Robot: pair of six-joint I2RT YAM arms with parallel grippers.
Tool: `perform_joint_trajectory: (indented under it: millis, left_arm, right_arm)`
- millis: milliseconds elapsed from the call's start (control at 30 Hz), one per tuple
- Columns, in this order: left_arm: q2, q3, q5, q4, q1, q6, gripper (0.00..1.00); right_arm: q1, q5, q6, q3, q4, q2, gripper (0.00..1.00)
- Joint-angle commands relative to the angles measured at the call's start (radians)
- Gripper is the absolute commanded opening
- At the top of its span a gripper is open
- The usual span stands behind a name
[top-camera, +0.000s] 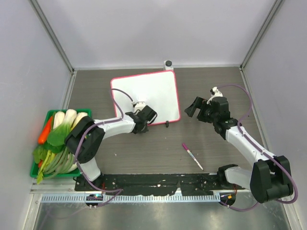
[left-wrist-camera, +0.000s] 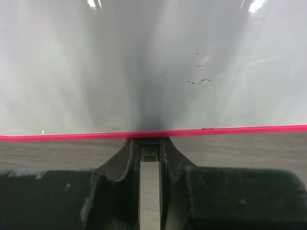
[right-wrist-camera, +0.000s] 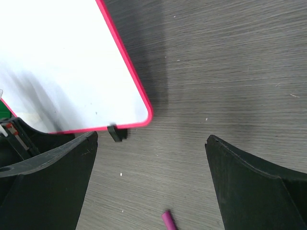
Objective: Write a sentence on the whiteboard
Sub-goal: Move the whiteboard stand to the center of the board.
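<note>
The whiteboard (top-camera: 146,93) lies flat at the table's middle back, white with a thin pink-red frame. No sentence shows on its face (left-wrist-camera: 153,62), only a few small specks. My left gripper (top-camera: 140,123) sits at the board's near edge, shut on one black clip foot (left-wrist-camera: 150,152) under the pink rim. The other clip foot (right-wrist-camera: 115,132) sticks out near the board's right corner (right-wrist-camera: 144,112). My right gripper (top-camera: 194,109) hovers right of the board, wide open and empty (right-wrist-camera: 152,139). A pink marker (top-camera: 192,156) lies on the table in front of the board; its tip (right-wrist-camera: 168,220) shows between my right fingers.
A green basket (top-camera: 48,115) of vegetables stands at the left edge. A small white and grey object (top-camera: 168,63) sits against the back wall behind the board. Grey walls close in the table on three sides.
</note>
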Motion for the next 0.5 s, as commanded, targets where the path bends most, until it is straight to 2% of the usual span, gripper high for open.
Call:
perform_joint_trajectory:
  millis: [0,267,467]
  left_arm:
    - [0.067,-0.024,0.109,-0.151,-0.108,-0.054,0.00]
    - [0.153,0.126,0.066,-0.252,-0.219,-0.105,0.00]
    - [0.171,0.145,0.086,-0.257,-0.256,-0.158,0.00]
  right_arm:
    - [0.004,-0.010,-0.001,-0.011,0.008,-0.016,1.00]
    - [0.004,-0.016,-0.009,-0.011,-0.012,-0.033,0.99]
    - [0.004,-0.003,-0.025,-0.008,-0.042,-0.061,0.99]
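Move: The left hand already holds the whiteboard's near edge at its left foot, close to the table. The spot for this grip, with the board centred between the arms, is about 8 cm to its right and 5 cm back. The board's right foot is some 13 cm to the right and 2 cm ahead, the marker about 25 cm right and 14 cm back, the white bottle 14 cm right and 22 cm ahead. From the right hand that spot lies roughly 18 cm left, 8 cm back and 12 cm lower. Keeping its pinch on the near edge of the whiteboard stand, the left hand drags it level across the table, about 7 cm to the right and some 4 cm back towards the robot, bringing the right foot nearer to the marker. The wrist turns about 5 degrees clockwise, squaring the board up, and the travel eases off at the end. ##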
